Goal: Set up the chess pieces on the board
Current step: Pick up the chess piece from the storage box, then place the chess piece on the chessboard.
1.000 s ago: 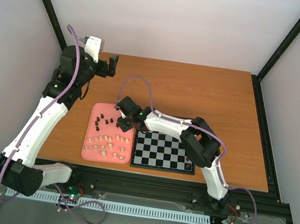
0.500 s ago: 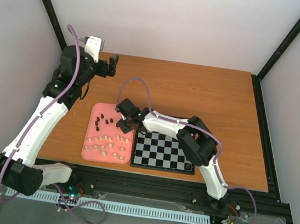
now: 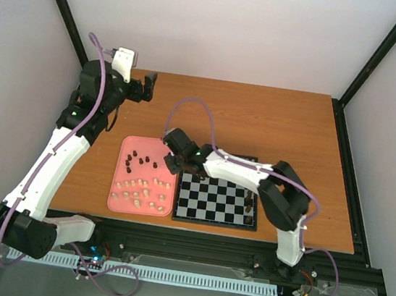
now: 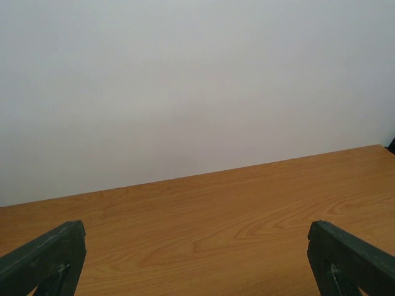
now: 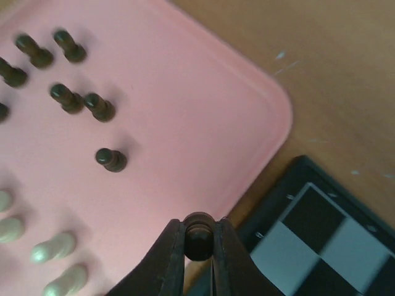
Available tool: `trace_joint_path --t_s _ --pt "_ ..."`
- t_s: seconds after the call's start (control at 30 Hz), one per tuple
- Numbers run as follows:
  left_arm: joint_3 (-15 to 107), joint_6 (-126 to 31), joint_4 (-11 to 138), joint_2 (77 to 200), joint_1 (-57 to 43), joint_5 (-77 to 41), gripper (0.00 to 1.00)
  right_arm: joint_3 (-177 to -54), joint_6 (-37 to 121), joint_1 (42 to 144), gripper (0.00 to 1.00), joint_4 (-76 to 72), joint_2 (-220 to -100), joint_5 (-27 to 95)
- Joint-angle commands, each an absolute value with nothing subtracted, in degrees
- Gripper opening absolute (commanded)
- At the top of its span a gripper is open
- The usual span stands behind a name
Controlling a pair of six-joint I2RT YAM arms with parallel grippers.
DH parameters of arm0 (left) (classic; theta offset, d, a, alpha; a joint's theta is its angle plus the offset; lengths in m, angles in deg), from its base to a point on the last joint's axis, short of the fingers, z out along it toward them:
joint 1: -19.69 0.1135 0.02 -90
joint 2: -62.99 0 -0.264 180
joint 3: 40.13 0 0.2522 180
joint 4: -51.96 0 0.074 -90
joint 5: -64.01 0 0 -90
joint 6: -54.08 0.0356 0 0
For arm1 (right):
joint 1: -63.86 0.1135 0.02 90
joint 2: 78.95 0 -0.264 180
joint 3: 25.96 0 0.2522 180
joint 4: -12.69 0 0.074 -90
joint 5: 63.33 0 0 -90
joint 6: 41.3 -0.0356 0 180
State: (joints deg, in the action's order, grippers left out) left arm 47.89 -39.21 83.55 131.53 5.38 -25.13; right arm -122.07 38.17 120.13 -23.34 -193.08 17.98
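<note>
My right gripper [image 5: 199, 242] is shut on a dark chess piece [image 5: 199, 233], held above the gap between the pink tray [image 5: 185, 111] and the board [image 5: 321, 228]. In the top view that gripper [image 3: 174, 163] hovers at the board's [image 3: 213, 223] far left corner. Several dark pieces [image 3: 138, 160] and cream pieces [image 3: 141, 193] stand or lie on the tray [image 3: 129, 145]. Several dark pieces stand along the board's right edge. My left gripper [image 3: 147, 87] is open, raised over the far left of the table, with only bare wood between its fingers [image 4: 49, 259].
The wooden table [image 3: 273, 129] stretches behind and to the right of the board. Black frame posts [image 3: 374, 58] rise at the back corners. The right arm's forearm [image 3: 232, 168] lies across the board's far edge.
The right gripper has closed on a dark piece from the tray and carried it right, to the board's far left corner. The left arm has not moved.
</note>
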Motion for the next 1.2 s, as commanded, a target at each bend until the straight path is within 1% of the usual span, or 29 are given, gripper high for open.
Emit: trace_joint_path --t_s 0.0,0.17,0.3,0.9,1.17 --pt "48.25 -40.0 82.18 131.96 5.19 -24.38 1.0 -117.08 36.31 118.76 0.03 -21.35 -183.53 13.22" --pt "48.35 -40.31 82.12 132.79 5.18 -23.57 1.0 -107.69 32.8 112.38 0.03 -21.42 -176.4 12.81" --pt "48.51 -40.49 82.07 133.29 5.19 -23.04 1.0 -103.07 31.79 108.18 0.03 -20.98 -173.94 12.99" --pt "49.86 -40.96 81.86 135.87 5.23 -21.51 1.0 -98.78 30.02 97.58 0.03 -18.67 -173.71 15.76" --pt "50.03 -41.07 81.85 136.27 5.2 -21.7 1.0 -97.81 30.11 95.45 0.03 -17.86 -174.4 17.11"
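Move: The dark chess piece in the right fingers is headed for the free square beside the board's far right corner, about 26 cm right, 5 cm ahead and 6 cm below. The dark corner piece stands 3 cm farther right, level with that square. Left behind in the storage box, the nearest dark piece lies 6 cm left of this hand, straight abreast, 5 cm below. From the left hand the square is about 38 cm right, 5 cm back, 37 cm down. The dark chess piece, already clear of the box, stays pinched in the right fingers and is carried right some 21 cm and slightly forward over the board towards its far right corner, first rising about 6 cm, then sinking back to its starting height while the wrist turns 30 degrees clockwise. The empty left hand, wide open, sinks about 3 cm, easing forward. ##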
